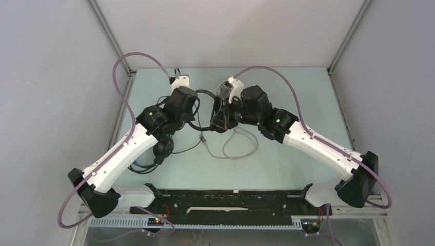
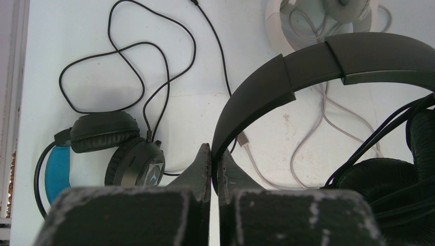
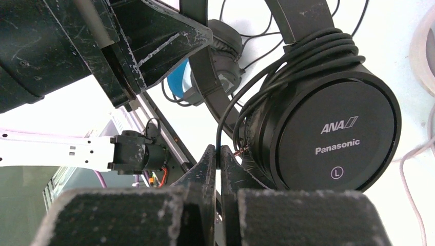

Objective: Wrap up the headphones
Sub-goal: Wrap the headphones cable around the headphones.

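The all-black headphones (image 3: 328, 138) hang above the table between my two arms. My left gripper (image 2: 215, 156) is shut on their headband (image 2: 328, 56). Their thin black cable (image 3: 308, 54) is wound in several turns round the band just above the Panasonic ear cup. My right gripper (image 3: 218, 154) is shut on the cable's loose end beside that cup. The black headphones with the blue headband (image 2: 110, 154) lie on the table, their cable (image 2: 128, 61) loose. The white-grey headphones (image 2: 328, 13) lie farther off, with their grey cable (image 1: 238, 148) trailing over the table.
In the top view both wrists meet at the middle back of the pale table (image 1: 287, 164), left gripper (image 1: 197, 114) and right gripper (image 1: 221, 120) close together. Grey walls stand round three sides. A black rail (image 1: 231, 197) runs along the near edge.
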Action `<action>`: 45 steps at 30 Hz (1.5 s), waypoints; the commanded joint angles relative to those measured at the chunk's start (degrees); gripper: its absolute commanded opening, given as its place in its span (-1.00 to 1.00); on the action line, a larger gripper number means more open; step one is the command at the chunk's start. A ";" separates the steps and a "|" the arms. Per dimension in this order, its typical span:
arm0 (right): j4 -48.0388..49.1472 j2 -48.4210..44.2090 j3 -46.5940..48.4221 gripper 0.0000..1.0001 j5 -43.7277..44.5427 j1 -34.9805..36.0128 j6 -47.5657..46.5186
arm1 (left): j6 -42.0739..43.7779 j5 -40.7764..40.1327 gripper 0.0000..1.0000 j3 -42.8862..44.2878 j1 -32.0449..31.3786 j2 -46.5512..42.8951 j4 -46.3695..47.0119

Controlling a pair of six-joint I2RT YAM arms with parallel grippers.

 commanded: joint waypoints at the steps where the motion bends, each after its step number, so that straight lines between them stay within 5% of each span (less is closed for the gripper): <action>1: 5.10 0.09 -0.82 -1.00 0.17 0.28 -0.67 | -2.26 0.84 -1.00 1.24 0.64 -2.16 3.23; 18: 10.52 -0.24 -6.67 -1.00 9.54 0.33 -5.30 | -3.66 7.78 -1.00 2.54 1.22 -3.35 3.55; 25: 10.20 -1.12 -6.68 -0.83 12.47 1.32 -6.16 | -3.64 8.15 -1.00 2.31 1.31 -3.46 3.62; 31: 8.46 -3.88 -6.64 -0.60 11.02 1.44 -5.67 | -3.11 7.34 -1.00 1.77 1.48 -2.96 3.38; 45: 5.40 -11.14 -6.66 -0.50 3.02 -1.20 -2.93 | -1.93 6.56 -1.00 1.37 1.44 -2.12 3.33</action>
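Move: The right hand pinches the cable's last strand. The logo ear cup of the held headphones, the cable's place, lies about 7 cm ahead, 3 cm to its right and nearly level. The wrapped cable coils are some 4 cm ahead, 1 cm right and 2 cm higher, and the white headphones lie about 16 cm ahead, 10 cm right and 24 cm below. From the left hand, gripping the headband, that cup is about 14 cm right, 1 cm ahead and slightly lower. Forward and down, some 2.5 cm each way, the right hand takes the pinched strand in beside the ear cups, then opens its fingers about a quarter and lets go. It backs out from the coils, rising about 4.5 cm and drawing right and back towards itself. The left hand keeps its pinch on the headband, easing about 1 cm to its right. ##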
